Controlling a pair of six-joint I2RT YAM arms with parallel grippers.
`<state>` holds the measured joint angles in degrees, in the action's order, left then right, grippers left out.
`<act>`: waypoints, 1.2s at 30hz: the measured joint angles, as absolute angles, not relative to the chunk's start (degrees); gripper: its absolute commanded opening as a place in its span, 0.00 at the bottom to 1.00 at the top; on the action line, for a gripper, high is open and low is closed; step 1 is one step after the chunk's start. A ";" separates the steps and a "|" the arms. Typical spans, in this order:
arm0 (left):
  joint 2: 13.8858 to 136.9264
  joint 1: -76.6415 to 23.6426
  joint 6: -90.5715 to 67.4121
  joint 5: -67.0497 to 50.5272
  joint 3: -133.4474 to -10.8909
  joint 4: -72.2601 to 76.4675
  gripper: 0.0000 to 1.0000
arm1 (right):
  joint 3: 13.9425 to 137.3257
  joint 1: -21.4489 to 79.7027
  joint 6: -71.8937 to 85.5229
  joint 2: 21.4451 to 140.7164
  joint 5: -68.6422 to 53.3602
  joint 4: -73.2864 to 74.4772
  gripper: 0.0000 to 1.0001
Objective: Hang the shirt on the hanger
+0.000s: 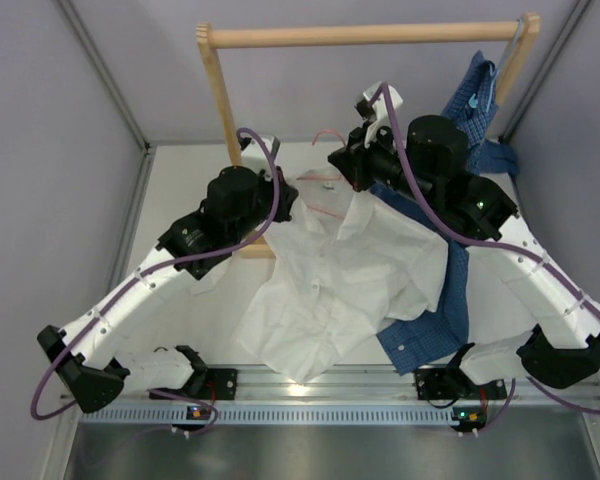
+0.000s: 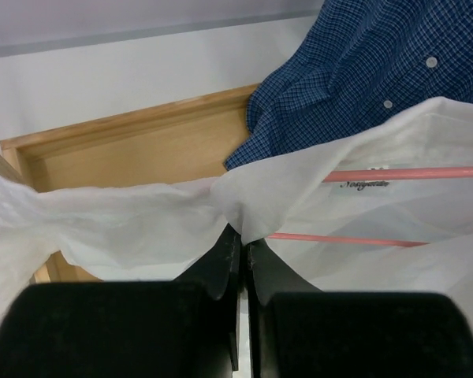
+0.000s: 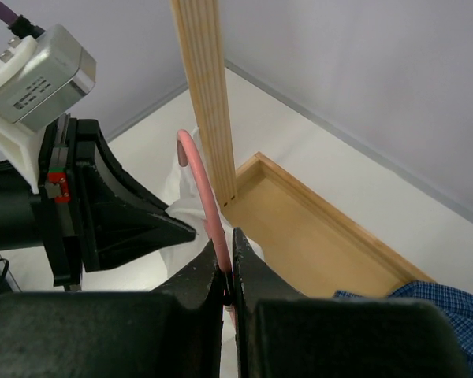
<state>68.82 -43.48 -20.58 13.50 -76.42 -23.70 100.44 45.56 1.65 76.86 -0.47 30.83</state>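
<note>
The white shirt lies crumpled across the middle of the table, its collar end lifted toward the rack. My left gripper is shut on a fold of that shirt near the collar, the cloth pinched at its tips. Two pink wires of the hanger run inside the shirt's neck opening. My right gripper is shut on the hanger's pink neck, and the hook rises above its fingers. In the right wrist view the left gripper sits just to the left, with white cloth at its tip.
A wooden rack stands at the back, with a post, a top rod and a tray-like base. A blue checked shirt hangs from the rod's right end. Its cloth trails under the white shirt.
</note>
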 measured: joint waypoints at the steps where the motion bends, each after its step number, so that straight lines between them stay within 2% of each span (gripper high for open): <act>1: 68.79 -43.68 -20.34 13.02 -76.44 -23.73 0.00 | 100.44 45.56 1.67 77.17 -0.47 30.76 0.00; 13: 67.26 -44.73 -19.31 12.60 -76.99 -23.70 0.00 | 100.44 45.56 1.69 80.18 0.08 28.95 0.00; 14: 66.81 -44.73 -19.29 13.10 -76.75 -23.62 0.25 | 100.44 45.56 1.69 80.18 0.32 28.82 0.00; 16: 65.67 -44.73 -18.76 13.61 -75.70 -23.59 0.67 | 100.44 45.56 1.69 80.16 0.51 28.64 0.00; 17: 65.21 -44.73 -18.09 13.61 -75.29 -23.66 0.97 | 100.44 45.56 1.69 80.16 0.60 28.64 0.00; 25: 59.02 -44.73 -9.04 8.78 -74.87 -23.77 0.98 | 97.49 45.54 1.69 77.95 1.37 28.16 0.00; 32: 52.49 -44.73 7.97 -2.61 -79.42 -21.39 0.97 | 90.26 42.76 2.57 69.25 -1.48 29.76 0.00; 36: 54.39 -44.73 18.87 -11.00 -82.52 -24.60 0.94 | 89.93 42.46 1.89 63.64 -5.02 32.84 0.00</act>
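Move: My left hand already pinches the white shirt's neck edge near its left shoulder; the hanger's neck is about 9 cm to the right, 2 cm ahead and 9 cm higher, held shut in my right fingers. From my right hand, that pinched edge is therefore 9 cm left, 2 cm back and 9 cm down. The rack's left post stands some 12 cm ahead and 8 cm left of my left hand. I keep the neck edge pinched with my left hand, easing it back a centimetre, while my right hand works the hanger a little forward, left and down into the shirt. Then my left fingers open wide and let go, and that hand backs off up and back, about 13 cm up, tipping down some 40 degrees and turning clockwise; my right, still gripping, draws the hanger back and right about 8 cm. ##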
